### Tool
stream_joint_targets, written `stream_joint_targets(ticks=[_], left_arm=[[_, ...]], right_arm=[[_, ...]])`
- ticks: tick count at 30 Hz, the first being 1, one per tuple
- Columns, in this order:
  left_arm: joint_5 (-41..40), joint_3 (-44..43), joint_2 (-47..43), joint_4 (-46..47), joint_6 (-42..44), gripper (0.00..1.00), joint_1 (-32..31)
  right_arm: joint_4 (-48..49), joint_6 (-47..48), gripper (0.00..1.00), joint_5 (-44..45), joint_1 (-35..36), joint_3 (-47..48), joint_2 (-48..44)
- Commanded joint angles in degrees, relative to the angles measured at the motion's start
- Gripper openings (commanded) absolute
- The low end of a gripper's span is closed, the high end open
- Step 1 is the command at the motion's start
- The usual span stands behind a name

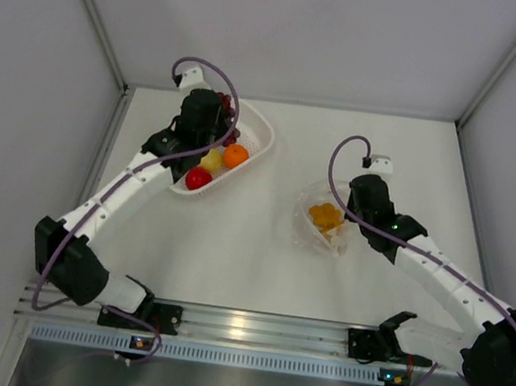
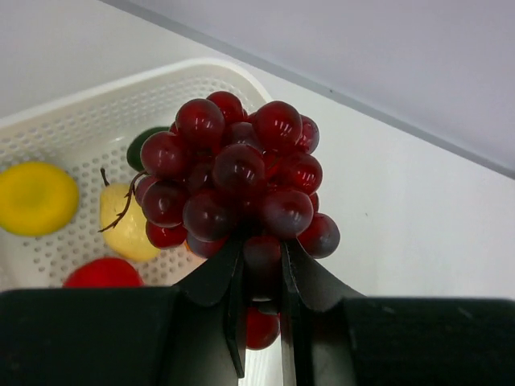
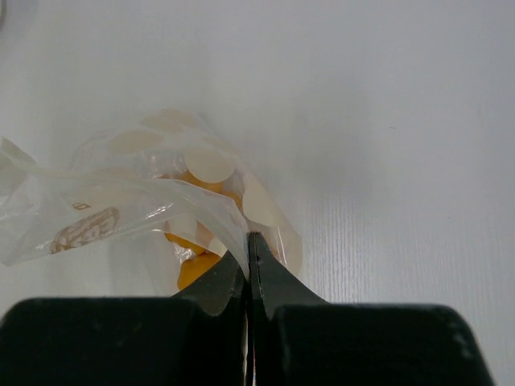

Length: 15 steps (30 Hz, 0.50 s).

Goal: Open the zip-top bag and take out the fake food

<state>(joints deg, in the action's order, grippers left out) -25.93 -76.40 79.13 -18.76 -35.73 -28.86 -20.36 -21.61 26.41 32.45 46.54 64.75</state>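
Note:
The clear zip-top bag [image 1: 315, 227] with white dots lies right of centre on the table, an orange-yellow piece [image 1: 325, 216] inside it. My right gripper [image 3: 250, 241] is shut on an edge of the bag [image 3: 145, 209]. My left gripper [image 2: 262, 261] is shut on the dark red grape bunch [image 2: 237, 173] and holds it above the far end of the white perforated basket [image 2: 88, 121]. In the basket [image 1: 259, 128] lie a red apple [image 1: 199, 179], an orange [image 1: 235, 156] and a yellow lemon [image 1: 212, 160]. The left wrist view also shows a dark green avocado [image 2: 141, 143], partly hidden by the grapes.
Grey walls close the table on the left, back and right. The metal rail [image 1: 249, 330] with the arm bases runs along the near edge. The basket sits near the back left corner.

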Motion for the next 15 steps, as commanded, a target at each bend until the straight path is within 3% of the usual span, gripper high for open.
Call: stream_joint_targets(ticks=[1, 7, 15], left_arm=[[6.23, -6.64, 8.02, 1.10, 0.75, 0.00, 5.56], [11.61, -19.12, 23.57, 1.01, -1.71, 0.00, 12.07], [14.24, -31.43, 37.40, 0.31, -1.89, 0.02, 13.74]], right_arm=[[0.94, 0.69, 0.00, -0.22, -0.46, 1.79, -2.17], [0.06, 1.65, 0.00, -0.40, -0.45, 2.23, -3.23], [-0.82, 3.06, 0.00, -1.19, -0.54, 2.76, -4.81]])
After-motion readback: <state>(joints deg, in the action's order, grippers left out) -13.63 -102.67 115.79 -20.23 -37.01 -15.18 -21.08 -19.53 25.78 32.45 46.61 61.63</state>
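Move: About 18 cm ahead of the left hand, which already holds the grapes, and 28 cm below lies the free far end of the white basket, neither left nor right of it. The orange sits about 8 cm ahead and 1 cm to the left, the avocado about 14 cm ahead and 7 cm left, the pear some 6 cm ahead and 8 cm left. From the right hand the basket's far end lies roughly 28 cm ahead, 29 cm left and 14 cm lower. Swooping forward some 16 cm and sinking about 11 cm, the left arm carries the pinched grapes past the orange towards the basket's far end, the drop steepening on the way; it drifts slightly left and the fingers tip down some 15 degrees, keeping their hold. The right hand still pinches the bag's rim and rises about 1.5 cm. ##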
